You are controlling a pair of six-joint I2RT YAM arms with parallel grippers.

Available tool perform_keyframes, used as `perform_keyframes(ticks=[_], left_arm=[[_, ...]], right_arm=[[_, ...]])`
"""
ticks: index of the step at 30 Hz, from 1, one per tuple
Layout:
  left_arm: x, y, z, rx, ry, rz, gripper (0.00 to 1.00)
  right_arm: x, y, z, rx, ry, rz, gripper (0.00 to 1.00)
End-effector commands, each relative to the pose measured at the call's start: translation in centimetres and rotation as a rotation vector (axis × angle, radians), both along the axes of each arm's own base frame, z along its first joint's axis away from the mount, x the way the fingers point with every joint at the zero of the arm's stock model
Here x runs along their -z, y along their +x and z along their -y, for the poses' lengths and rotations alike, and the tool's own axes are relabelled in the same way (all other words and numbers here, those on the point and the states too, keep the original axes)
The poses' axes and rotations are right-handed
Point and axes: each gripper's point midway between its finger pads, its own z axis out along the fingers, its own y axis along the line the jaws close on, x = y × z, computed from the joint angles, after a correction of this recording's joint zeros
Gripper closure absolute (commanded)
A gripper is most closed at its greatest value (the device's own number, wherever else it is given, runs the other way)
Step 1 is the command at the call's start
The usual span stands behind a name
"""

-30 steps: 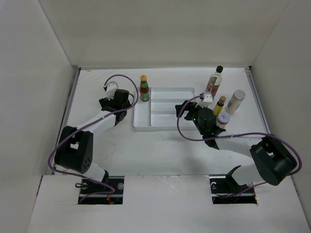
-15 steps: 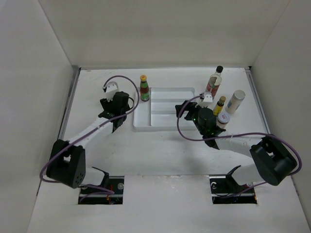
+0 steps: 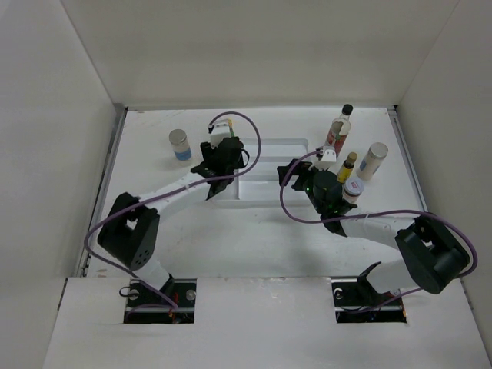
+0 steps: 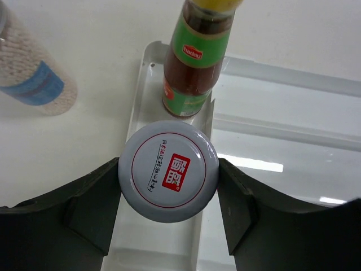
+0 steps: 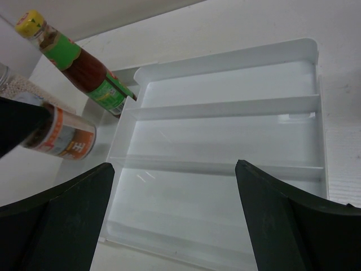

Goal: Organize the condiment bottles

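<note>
My left gripper (image 4: 168, 176) is shut on a white-lidded short jar (image 4: 167, 162) with a red logo on its lid, and holds it over the left rim of the white divided tray (image 4: 271, 141). In the top view the gripper (image 3: 217, 161) covers that jar. The yellow-capped green-label bottle (image 4: 194, 62) stands just beyond, against the tray's back left corner. A blue-labelled jar (image 3: 179, 144) stands left of it. My right gripper (image 5: 174, 166) is open and empty over the tray's right part (image 3: 301, 171). The black-capped clear bottle (image 3: 339, 129), tiny yellow bottle (image 3: 348, 166), white shaker (image 3: 374, 160) and another white-lidded jar (image 3: 353, 188) stand to its right.
The tray (image 3: 265, 150) has long empty compartments; its dividers show in the right wrist view (image 5: 225, 107). The held jar (image 5: 65, 135) and the green-label bottle (image 5: 79, 63) also show there. White walls close the table on the left, back and right.
My left arm has swung right from the table's left part to the tray's left rim. The blue-labelled jar it covered now shows. The right arm has not moved.
</note>
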Motion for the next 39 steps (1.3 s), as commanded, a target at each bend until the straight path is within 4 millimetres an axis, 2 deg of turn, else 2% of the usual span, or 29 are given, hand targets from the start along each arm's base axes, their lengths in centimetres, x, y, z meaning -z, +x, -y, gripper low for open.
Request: perform_keyframes(ticks=[1,8,10,12,15,18,22,25,28,34,39], left_arm=[[-4.6,3.1,1.8,-0.011,-0.072,0.139,0.57],[-1.0,4.7,1.7,-0.032,-0.017,0.092,0.56],[-0.2,4.7,1.6,-0.035,-0.011,0.083,0.51],[0.4,4.5,1.2,-0.043,-0.008,0.083,0.41],[-0.5,3.9,0.9,-0.038,-0.008,0.087,0.23],[-2.5,2.4,0.1,-0.037,-0.029,0.12,0.14],[-5.0,0.1,-2.1,-0.049,-0.058,0.165,0.13],[-5.4,-0.9,-5.1,-0.107,-0.066,0.179,0.13],[-5.3,-0.8,-8.3,-0.182,-0.073,0.162,0.13],[-5.6,2.0,-13.2,-0.31,-0.06,0.148,0.12],[-5.9,5.3,-13.7,-0.306,-0.02,0.127,0.11]], right_arm=[[-3.1,0.3,-0.7,-0.017,0.054,0.077,0.05],[-3.0,0.4,-0.8,-0.018,0.052,0.073,0.04],[-2.7,0.4,-0.9,-0.018,0.046,0.067,0.04],[-2.9,0.4,-0.8,-0.017,0.045,0.072,0.04],[-2.9,0.4,-0.8,-0.017,0.05,0.073,0.04],[-2.8,0.5,-0.8,-0.016,0.043,0.071,0.04],[-2.7,0.5,-0.9,-0.018,0.045,0.069,0.04],[-2.9,0.5,-0.8,-0.014,0.043,0.074,0.03],[-2.7,0.5,-0.9,-0.017,0.044,0.069,0.03],[-2.8,0.5,-0.9,-0.019,0.041,0.07,0.02],[-2.8,0.6,-0.9,-0.019,0.039,0.072,0.01]])
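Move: The left hand still holds the label jar over the tray's left column; the spot for the jar is about 2 cm ahead, 1 cm right and 6 cm below. The sauce bottle stands some 9 cm ahead and 1 cm right, its middle about level with the hand; the pellet canister is about 7 cm ahead, 14 cm left and 5 cm lower. From the right hand that spot lies roughly 5 cm ahead, 20 cm left and 6 cm below. Left hand lowers the jar 5 cm, lets go, rises, then swings about 15 cm left towards the canister. ##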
